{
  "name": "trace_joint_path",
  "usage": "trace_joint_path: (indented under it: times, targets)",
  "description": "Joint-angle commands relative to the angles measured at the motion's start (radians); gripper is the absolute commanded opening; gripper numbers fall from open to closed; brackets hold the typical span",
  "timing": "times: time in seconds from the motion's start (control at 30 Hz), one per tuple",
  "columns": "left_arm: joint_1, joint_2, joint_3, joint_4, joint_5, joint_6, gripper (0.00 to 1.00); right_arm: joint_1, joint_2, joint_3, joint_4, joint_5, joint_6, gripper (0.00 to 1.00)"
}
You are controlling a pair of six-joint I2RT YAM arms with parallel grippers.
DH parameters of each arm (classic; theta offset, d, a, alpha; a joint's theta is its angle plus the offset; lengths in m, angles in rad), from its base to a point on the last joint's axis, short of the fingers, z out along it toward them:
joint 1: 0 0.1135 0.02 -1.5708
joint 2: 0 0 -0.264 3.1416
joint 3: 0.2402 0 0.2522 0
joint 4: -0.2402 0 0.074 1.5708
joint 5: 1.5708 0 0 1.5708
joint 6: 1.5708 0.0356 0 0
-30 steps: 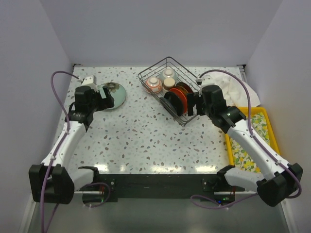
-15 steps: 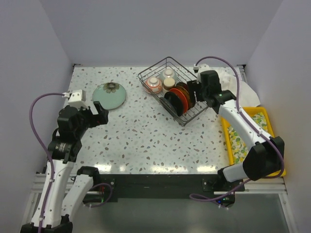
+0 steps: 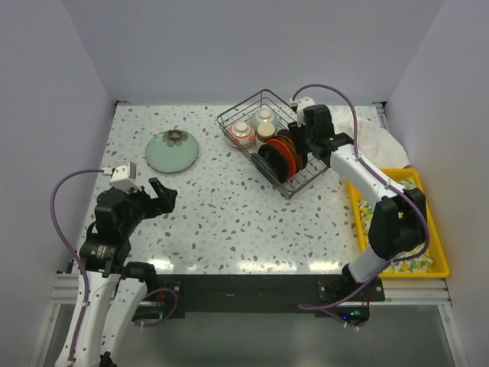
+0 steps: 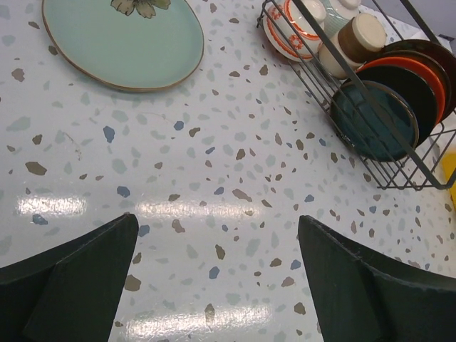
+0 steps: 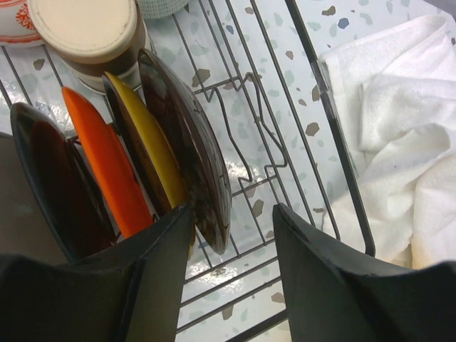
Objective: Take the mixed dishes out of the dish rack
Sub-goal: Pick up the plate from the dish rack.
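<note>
The dish rack (image 3: pixel 243 105) stands at the back right with several plates (image 3: pixel 281 157) upright in it, plus cups and a red-patterned bowl (image 3: pixel 241 134). My right gripper (image 3: pixel 298 151) hangs over the plates. In the right wrist view its jaws (image 5: pixel 232 210) straddle the rim of the rearmost brown plate (image 5: pixel 192 142). The left finger touches the rim and the right one stands clear, so the gripper is open. Yellow (image 5: pixel 146 149) and orange (image 5: pixel 107 171) plates stand beside it. My left gripper (image 3: pixel 159 200) (image 4: pixel 217 219) is wide open and empty above bare table. A teal plate (image 3: pixel 172 151) (image 4: pixel 125 39) lies flat at the back left.
A white cloth (image 3: pixel 374 138) (image 5: pixel 399 142) lies bunched just right of the rack. A yellow tray (image 3: pixel 439 245) sits along the table's right edge. The rack's wire wall (image 5: pixel 335 142) runs close to my right finger. Grey walls close in the sides and the back.
My left arm pulled back from the teal plate toward the near left. My right gripper moved farther over the rack onto the rearmost plate, and its jaws narrowed.
</note>
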Motion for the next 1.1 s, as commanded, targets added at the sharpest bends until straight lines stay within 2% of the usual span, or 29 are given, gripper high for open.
trace_joint_path:
  times: [0.0,0.27,0.33,0.47,0.67,1.07]
  targets:
    - [-0.005,-0.013,-0.005,0.026,0.042,-0.020,1.00,-0.005,0.040,0.068,0.067,0.011,-0.043,0.50]
    - [-0.005,0.002,0.007,0.035,0.043,-0.014,1.00,-0.007,0.103,0.094,0.048,-0.021,-0.060,0.41]
    - [-0.005,0.007,0.006,0.035,0.045,-0.014,1.00,-0.007,0.112,0.096,0.042,-0.032,-0.066,0.35]
    - [-0.005,0.010,0.009,0.038,0.045,-0.012,1.00,-0.007,0.118,0.100,0.039,-0.036,-0.076,0.29]
    - [-0.005,0.025,0.021,0.043,0.045,-0.008,1.00,-0.007,0.129,0.130,0.022,-0.027,-0.094,0.00]
    - [-0.010,0.047,0.039,0.038,0.031,-0.017,0.99,0.002,0.030,0.140,0.030,0.050,-0.109,0.00]
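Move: The brown plate at the right-hand end of the rack's row of plates is centred about 4 cm ahead of the right hand, 3 cm to its left and some 6 cm below. The yellow-edged plate leans right beside it, about 2 cm farther left; the orange plate is roughly 7 cm left of the hand and 1 cm ahead, the brown cup 12 cm left and 8 cm ahead. From the left hand, the brown plate lies some 23 cm ahead, 42 cm right and 10 cm below. Down about 3 cm and forward about 2 cm, the right hand eases its half-open fingers over the near upper rim of the brown plate. Then it stays in place and shuts them, rolling about 10 degrees so that its left side dips, and pinches the rim between the fingertips. ##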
